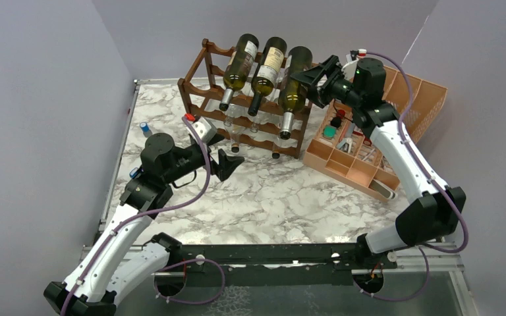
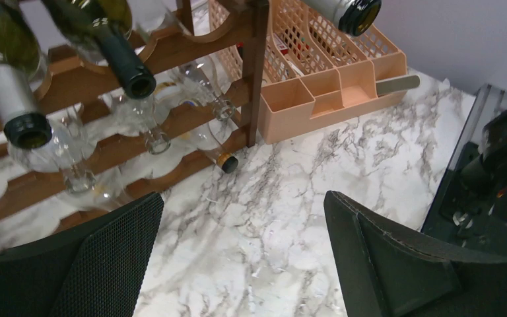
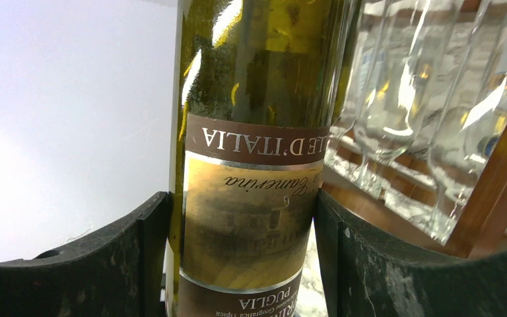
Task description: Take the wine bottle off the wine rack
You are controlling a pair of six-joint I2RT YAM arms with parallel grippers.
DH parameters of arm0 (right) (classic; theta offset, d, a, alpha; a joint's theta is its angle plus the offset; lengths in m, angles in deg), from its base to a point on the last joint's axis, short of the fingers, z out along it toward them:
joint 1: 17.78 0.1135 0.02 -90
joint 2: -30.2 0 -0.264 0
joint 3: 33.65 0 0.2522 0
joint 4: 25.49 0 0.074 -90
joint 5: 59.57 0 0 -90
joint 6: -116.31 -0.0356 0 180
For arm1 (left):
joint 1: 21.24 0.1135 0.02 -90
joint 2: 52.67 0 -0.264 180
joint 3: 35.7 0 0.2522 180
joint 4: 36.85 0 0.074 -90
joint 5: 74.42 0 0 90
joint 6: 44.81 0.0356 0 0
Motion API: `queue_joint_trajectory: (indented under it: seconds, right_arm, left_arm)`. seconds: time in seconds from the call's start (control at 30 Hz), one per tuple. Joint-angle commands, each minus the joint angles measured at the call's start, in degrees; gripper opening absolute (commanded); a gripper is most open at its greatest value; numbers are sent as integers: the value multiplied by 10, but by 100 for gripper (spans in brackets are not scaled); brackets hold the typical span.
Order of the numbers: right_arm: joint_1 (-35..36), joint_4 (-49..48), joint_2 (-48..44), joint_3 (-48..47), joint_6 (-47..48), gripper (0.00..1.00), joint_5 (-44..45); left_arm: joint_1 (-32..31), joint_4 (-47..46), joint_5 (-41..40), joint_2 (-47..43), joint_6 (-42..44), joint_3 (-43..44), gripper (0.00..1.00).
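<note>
The dark brown wine rack [image 1: 237, 108] stands at the back of the marble table, with three green wine bottles slanting neck-down along its top. My right gripper [image 1: 312, 84] is shut on the body of the rightmost wine bottle [image 1: 294, 92], at the rack's right end. In the right wrist view both pads press the labelled bottle [image 3: 251, 99] at my right gripper [image 3: 243, 251]. I cannot tell whether this bottle still touches the rails. My left gripper [image 1: 228, 164] hovers open over the table in front of the rack, holding nothing [image 2: 244, 257]. The held bottle's mouth [image 2: 358, 12] pokes out in front of the rack's right part [image 2: 257, 72].
Two other green bottles [image 1: 240, 62] [image 1: 267, 66] lie on the top tier, and clear glass bottles [image 2: 152, 112] fill the lower tiers. A peach divided organiser [image 1: 359, 172] with small items stands right of the rack. A small blue-capped vial [image 1: 145, 128] stands at the left edge. Grey walls enclose the table.
</note>
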Motion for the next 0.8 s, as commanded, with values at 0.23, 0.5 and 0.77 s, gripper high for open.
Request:
queue_joint_trajectory:
  seconds: [0.23,0.5,0.77]
  right_arm:
    - [2,44,-115,34,-17,56,-69]
    - [2,44,-129,53,-53,56,-114]
    - [2,53,-139,65,-65,55,-132]
  left_arm:
    - [-67,-212,85,16,295,-42,97]
    - [-209,-348,-2,101,556,-53,97]
    - [-258,-430,-13,183,634,-29,94]
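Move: The left hand is empty. The neck of the wine bottle lies some 17 cm to its right, about 5 cm farther out and roughly 3 cm higher. The right hand already holds that bottle by the body, clear of its slot, the neck about 12 cm back from this hand, 1 cm left and 2 cm lower. The middle bottle, still racked, sits about 8 cm left of the right hand, 5 cm farther out and 6 cm lower. Straight back towards the robot, the right hand draws the bottle about 8 cm with its grip kept, rising nearly 2 cm, then sinking again as it tips and turns slightly. Meanwhile the left hand sweeps some 13 cm right towards the neck, rolling about 60 degrees so that its forward side comes up and its fingers point right, still wide open. ##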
